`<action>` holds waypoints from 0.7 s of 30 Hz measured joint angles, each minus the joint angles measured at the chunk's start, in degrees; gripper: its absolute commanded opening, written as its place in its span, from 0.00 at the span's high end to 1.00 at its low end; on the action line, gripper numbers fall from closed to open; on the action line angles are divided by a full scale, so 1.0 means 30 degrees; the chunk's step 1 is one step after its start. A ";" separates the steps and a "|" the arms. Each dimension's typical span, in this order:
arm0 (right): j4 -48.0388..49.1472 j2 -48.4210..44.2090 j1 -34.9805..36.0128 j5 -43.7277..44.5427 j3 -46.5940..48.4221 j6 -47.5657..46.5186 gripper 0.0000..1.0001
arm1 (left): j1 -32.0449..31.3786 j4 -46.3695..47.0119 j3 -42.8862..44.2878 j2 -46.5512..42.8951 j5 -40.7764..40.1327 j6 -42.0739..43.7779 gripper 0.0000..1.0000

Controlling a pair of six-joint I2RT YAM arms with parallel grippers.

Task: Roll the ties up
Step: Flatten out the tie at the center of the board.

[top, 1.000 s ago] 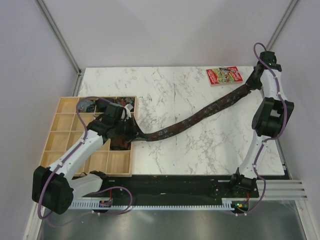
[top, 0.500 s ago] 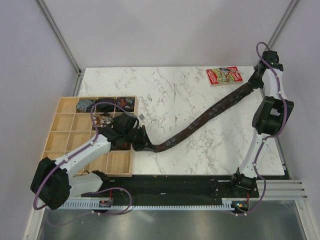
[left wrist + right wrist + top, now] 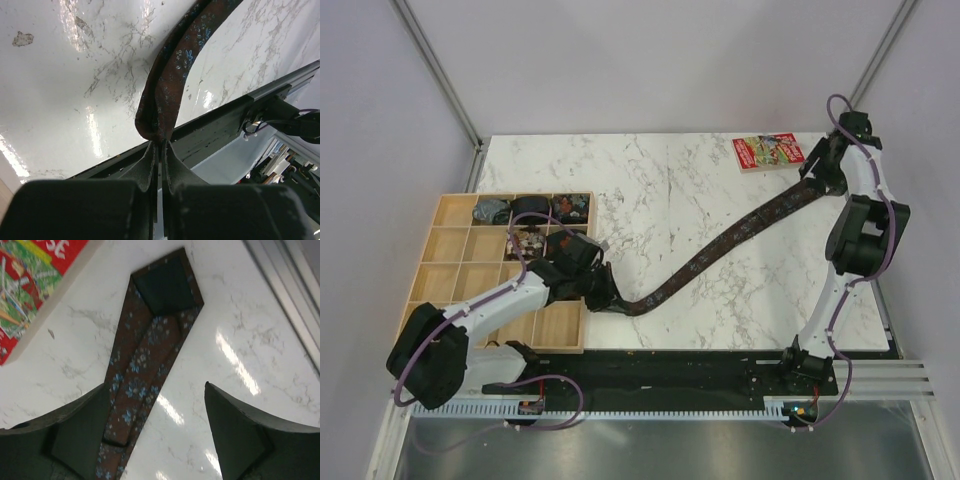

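One long dark brown tie (image 3: 720, 255) with small blue flowers lies diagonally across the marble table (image 3: 650, 180), from the near left to the far right. My left gripper (image 3: 610, 300) is shut on its narrow folded end (image 3: 157, 120) near the table's front edge. My right gripper (image 3: 817, 172) is open above the wide pointed end (image 3: 150, 340), which lies flat on the table back side up; the left finger (image 3: 80, 430) overlaps the tie's edge. Rolled dark ties (image 3: 530, 208) sit in the tray's back compartments.
A wooden compartment tray (image 3: 450, 270) stands at the left. A red printed booklet (image 3: 767, 151) lies at the back right, also in the right wrist view (image 3: 30, 285). The black rail (image 3: 225, 120) runs along the table's front edge.
My left gripper has pulled the tie's narrow end out of the tray area toward the front edge. My right gripper has let go of the wide end and opened above it.
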 measured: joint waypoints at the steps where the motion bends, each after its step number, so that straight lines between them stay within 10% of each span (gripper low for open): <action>1: 0.0080 -0.0561 0.0131 -0.0080 -0.0831 0.0015 0.16 | -0.0007 0.0066 -0.0007 0.0095 -0.0007 -0.0022 0.97; 8: 0.2623 -0.7402 0.3388 -0.1209 -0.9486 0.0525 0.22 | -0.0007 0.0328 -0.0007 0.0867 -0.0022 -0.0138 0.98; 21: 0.9653 -1.5161 1.1329 -0.7570 -2.3314 0.5340 0.70 | -0.0423 -0.0969 -0.0015 0.1953 -0.1246 -0.0182 0.98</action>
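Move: The tie runs slantwise over the board, its narrow end already in the left fingers. Its middle lies about 17 cm back and 28 cm left of the right hand, some 7 below, and its wide end lies released almost under that hand, 1 cm ahead and 2 left. The red book is 10 cm ahead and 14 left. From the left hand the tie's middle is about 17 cm ahead, 29 right and 4 below. The tie's wide end is left behind as the empty right hand sweeps some 40 cm left and back over the tie towards its middle and the left hand, rising slightly, then dipping. It turns about 30 degrees counter-clockwise, its left side tilting up, while the wide-open fingers close past half. The left hand keeps its pinch on the narrow end and lowers it about 3.5 cm towards the board. ##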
